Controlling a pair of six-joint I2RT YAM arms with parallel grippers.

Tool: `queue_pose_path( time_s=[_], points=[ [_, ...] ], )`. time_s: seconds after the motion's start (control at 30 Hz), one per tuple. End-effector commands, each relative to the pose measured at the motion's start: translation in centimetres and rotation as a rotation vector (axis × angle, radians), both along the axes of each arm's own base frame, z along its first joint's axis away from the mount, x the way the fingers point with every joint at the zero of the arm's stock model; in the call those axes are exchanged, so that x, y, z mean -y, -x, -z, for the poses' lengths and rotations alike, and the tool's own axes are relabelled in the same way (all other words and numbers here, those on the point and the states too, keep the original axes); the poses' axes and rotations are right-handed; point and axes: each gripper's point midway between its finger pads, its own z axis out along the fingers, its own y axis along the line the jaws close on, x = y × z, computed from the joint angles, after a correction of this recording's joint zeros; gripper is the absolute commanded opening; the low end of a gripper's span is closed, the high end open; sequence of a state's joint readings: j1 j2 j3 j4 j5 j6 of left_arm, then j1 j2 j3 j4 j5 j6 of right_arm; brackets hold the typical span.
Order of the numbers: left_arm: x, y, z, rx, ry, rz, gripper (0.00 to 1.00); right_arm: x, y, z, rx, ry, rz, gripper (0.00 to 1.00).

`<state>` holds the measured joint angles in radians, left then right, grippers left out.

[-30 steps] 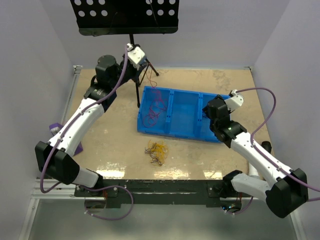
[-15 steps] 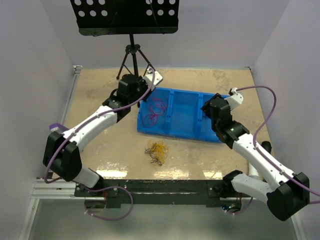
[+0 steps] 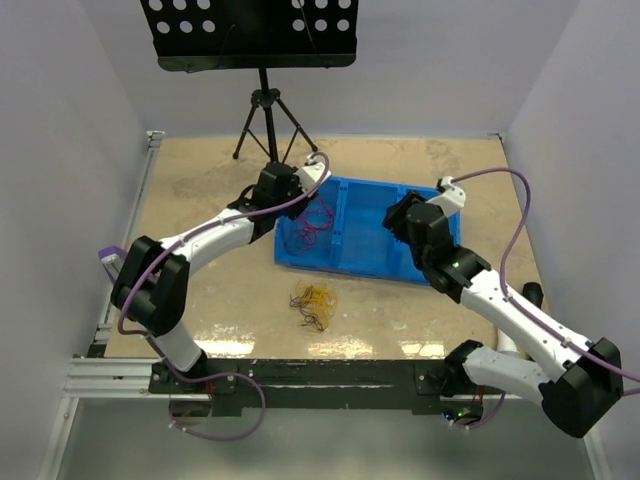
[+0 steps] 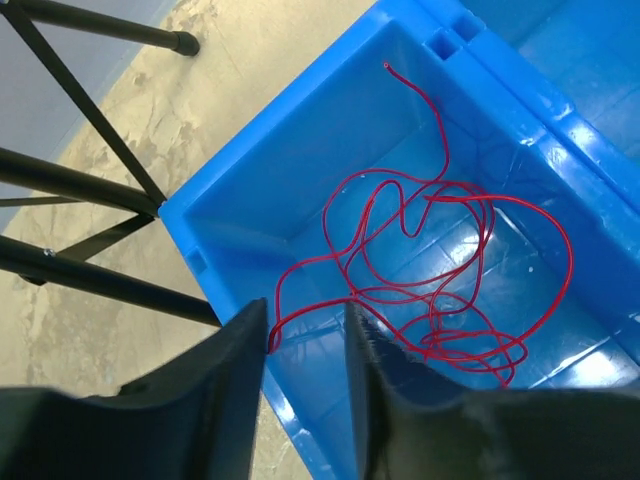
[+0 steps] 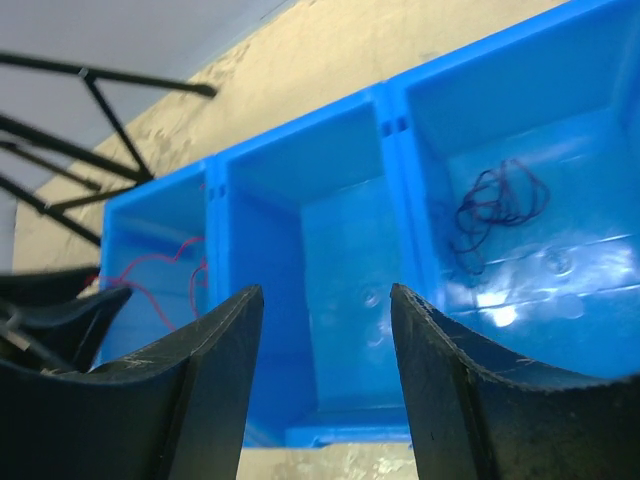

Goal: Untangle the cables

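Note:
A blue three-compartment tray [image 3: 345,268] lies mid-table. A loose red wire [image 3: 312,224] sits curled in its left compartment. My left gripper [image 3: 297,192] hovers over that compartment's far left corner. In the left wrist view the left gripper [image 4: 305,320] is open, and the red wire [image 4: 440,300] runs up to the inner edge of its left finger [image 4: 235,370]. A dark wire bundle [image 5: 497,208] lies in the right compartment. My right gripper [image 5: 325,300] is open above the middle compartment, holding nothing. A yellow-orange tangle [image 3: 313,300] rests on the table in front of the tray.
A black music stand on a tripod [image 3: 265,110] stands behind the tray's left end, and its legs [image 4: 80,160] run close to the tray corner. A purple object [image 3: 110,255] lies at the left table edge. Grey walls enclose the table.
My left arm swung down from high beside the tripod to the tray's left compartment, and the red wire now lies in it. My right gripper shifted slightly left over the tray.

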<state>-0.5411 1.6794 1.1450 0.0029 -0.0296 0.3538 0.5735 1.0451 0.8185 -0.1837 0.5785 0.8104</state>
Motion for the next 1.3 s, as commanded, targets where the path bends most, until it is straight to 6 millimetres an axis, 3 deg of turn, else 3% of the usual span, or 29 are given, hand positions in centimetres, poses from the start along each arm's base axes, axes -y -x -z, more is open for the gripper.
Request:
queue_pose_path(
  time_s=[0.0,0.07,0.13,0.3,0.47,0.67,0.87,1.1,1.27],
  points=[
    [1.7,0.3,-4.7,0.035,0.092,0.048,0.55,-3.5,0.7,-0.7,0.031,0.005,-0.094,0.59],
    [2.0,1.3,-6.3,0.013,0.12,0.075,0.8,-5.5,1.5,-0.2,0.026,0.015,-0.155,0.59],
    [2.0,2.2,-8.2,0.002,0.144,0.095,0.98,-7.9,2.7,0.8,0.015,0.023,-0.236,0.59],
    [0.5,5.0,-12.5,0.002,0.17,0.133,1.0,-13.8,7.2,4.2,-0.049,0.037,-0.424,0.6],
    [-1.7,7.6,-14.3,-0.025,0.174,0.152,1.0,-17.3,11.4,8.3,-0.135,0.013,-0.547,0.6],
    [-3.8,11.1,-12.6,-0.068,0.126,0.191,1.0,-19.8,14.1,11.1,-0.199,0.021,-0.608,0.6],
    [-4.4,14.1,-10.9,-0.095,0.138,0.235,1.0,-21.6,13.4,10.0,-0.17,-0.012,-0.595,0.59],
    [-4.6,15.1,-9.6,-0.119,0.15,0.235,1.0,-23.2,12.6,10.1,-0.17,-0.004,-0.583,0.57],
    [-4.7,15.4,-8.7,-0.122,0.151,0.235,1.0,-23.0,12.2,9.6,-0.159,-0.009,-0.549,0.52]
  ],
)
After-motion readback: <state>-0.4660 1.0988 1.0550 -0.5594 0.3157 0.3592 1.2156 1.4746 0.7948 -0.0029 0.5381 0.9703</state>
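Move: The yellow tangle lies about 16 cm back and 19 cm left of the empty right hand, some 20 cm below. The dark cable in the box is about 7 cm to that hand's right, level fore-and-aft. From the left hand, the red cable heap in the left compartment is some 4 cm back, 4 cm right and 12 cm down; the yellow tangle is roughly 23 cm back, 5 cm right and 13 cm down. Right hand swings 22 cm left, back and down over the yellow tangle; left frees red cable, withdraws 15 cm. ##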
